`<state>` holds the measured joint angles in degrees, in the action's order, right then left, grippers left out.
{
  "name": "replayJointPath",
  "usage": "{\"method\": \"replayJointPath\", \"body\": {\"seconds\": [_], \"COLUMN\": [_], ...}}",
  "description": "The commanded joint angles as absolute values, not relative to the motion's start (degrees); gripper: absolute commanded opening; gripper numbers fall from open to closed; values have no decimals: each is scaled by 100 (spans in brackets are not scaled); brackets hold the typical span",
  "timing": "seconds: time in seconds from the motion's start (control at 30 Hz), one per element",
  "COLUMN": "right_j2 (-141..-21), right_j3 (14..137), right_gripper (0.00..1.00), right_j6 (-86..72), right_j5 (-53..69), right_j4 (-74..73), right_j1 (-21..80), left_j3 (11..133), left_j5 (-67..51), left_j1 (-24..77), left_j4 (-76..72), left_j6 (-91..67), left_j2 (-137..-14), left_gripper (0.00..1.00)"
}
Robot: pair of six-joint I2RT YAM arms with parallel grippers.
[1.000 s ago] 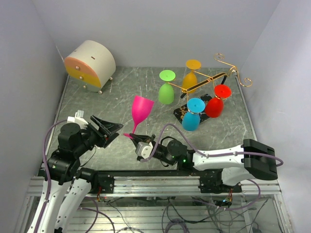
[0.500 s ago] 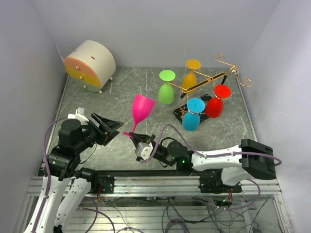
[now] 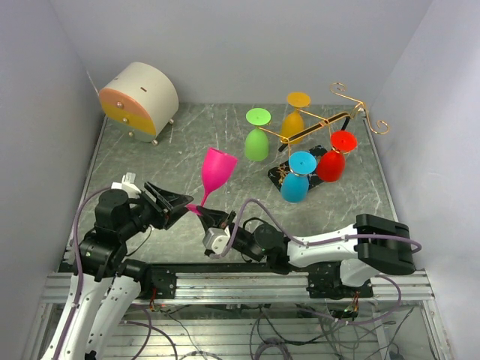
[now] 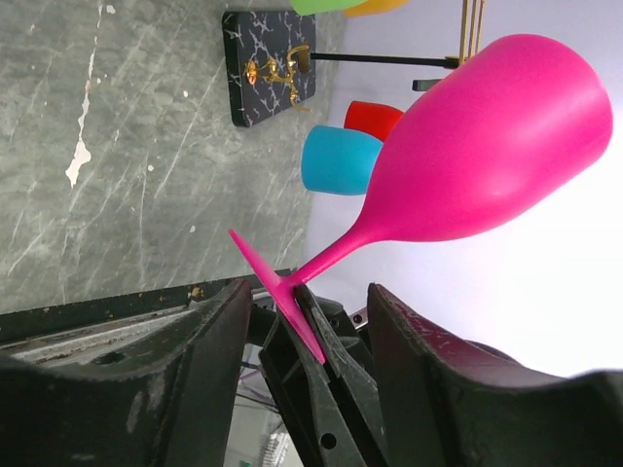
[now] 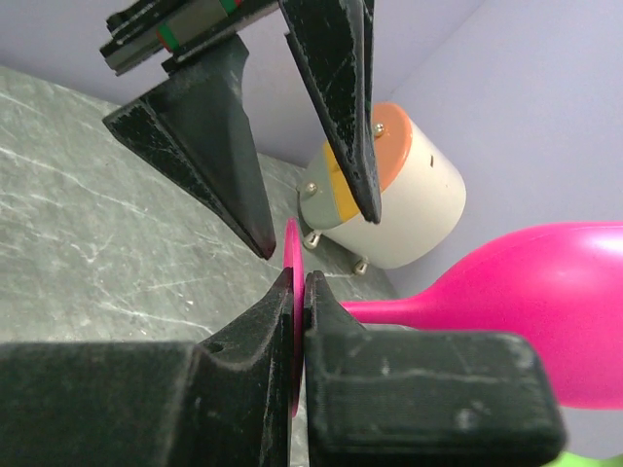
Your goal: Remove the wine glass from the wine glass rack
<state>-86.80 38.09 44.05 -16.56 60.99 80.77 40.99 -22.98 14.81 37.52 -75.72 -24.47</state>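
Note:
My right gripper (image 3: 205, 215) is shut on the flat foot of a pink wine glass (image 3: 217, 169) and holds it tilted above the table's front. The foot sits edge-on between its jaws in the right wrist view (image 5: 298, 309). My left gripper (image 3: 178, 202) is open, its fingers (image 4: 195, 370) on either side of the pink foot (image 4: 277, 306) without touching it. The gold wire wine glass rack (image 3: 324, 122) stands at the back right on its black base (image 3: 306, 159). Green (image 3: 256, 140), orange (image 3: 294, 117), blue (image 3: 296, 181) and red (image 3: 332, 160) glasses hang on it.
A round white drawer box with orange and yellow fronts (image 3: 139, 99) stands at the back left, also in the right wrist view (image 5: 414, 199). Grey walls close in the marbled table (image 3: 150, 161) at the back and on both sides.
My right gripper has hardly moved the pink glass. The left gripper's open fingers now straddle the glass's foot.

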Motion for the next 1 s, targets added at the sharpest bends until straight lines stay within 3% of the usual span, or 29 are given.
{"method": "replayJointPath", "body": {"seconds": [0.0,0.1,0.17,0.2,0.33,0.5,0.63,0.73,0.93,0.97], "right_j2": [-8798,-8841,-8843,-8837,-8846,-8865,-8823,-8640,-7732,-7473], "right_j3": [3932,3933,3957,3963,3997,4042,4094,4153,4551,4610], "right_gripper": [0,0,0,0,0,0,0,0,28,40], "right_j6": [4563,4596,4584,4565,4537,4512,4455,4356,3736,3574], "right_j5": [-1733,-1740,-1717,-1702,-1672,-1620,-1587,-1591,-1810,-1799], "right_j4": [6610,6741,6727,6710,6657,6533,6316,5868,3695,3325], "right_j1": [8162,8201,8221,8233,8252,8265,8289,8334,8422,8435], "left_j3": [3936,3878,3815,3767,3614,3497,3498,3492,3305,3222], "left_j5": [-2647,-2643,-2677,-2692,-2829,-2940,-2972,-2934,-2457,-2390], "left_j1": [1450,1446,1447,1450,1449,1450,1450,1450,1449,1450], "left_j4": [3404,3399,3380,3360,3069,2835,2831,2819,2852,2812], "left_j6": [-7793,-7779,-7806,-7823,-7947,-8008,-7928,-7842,-7986,-8046], "left_j2": [-2360,-2354,-2358,-2358,-2321,-2314,-2352,-2286,-1831,-1747], "left_gripper": [59,43,22,19,18,25,8,7,7,7]}}
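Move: The pink wine glass is already pinched by its foot in the right hand, bowl up; the middle of the foot is about 1 cm left of and 1 cm above that hand. The left hand has its open fingers around the foot, whose middle is some 2 cm ahead, 3 cm right and 2 cm below. From the left hand, the green glass hangs about 26 cm ahead, 21 cm right and 8 cm lower; the blue one about 16 cm ahead, 34 cm right, equally lower. Sinking about 1.5 cm with a slight roll, the left hand closes its fingers from more than half open to nearly shut, pinching the edge of the pink glass's foot. The right hand holds nearly still with its grip kept; only at the very end do its fingers start to open, about a quarter of their range, and it draws back about 1 cm. ##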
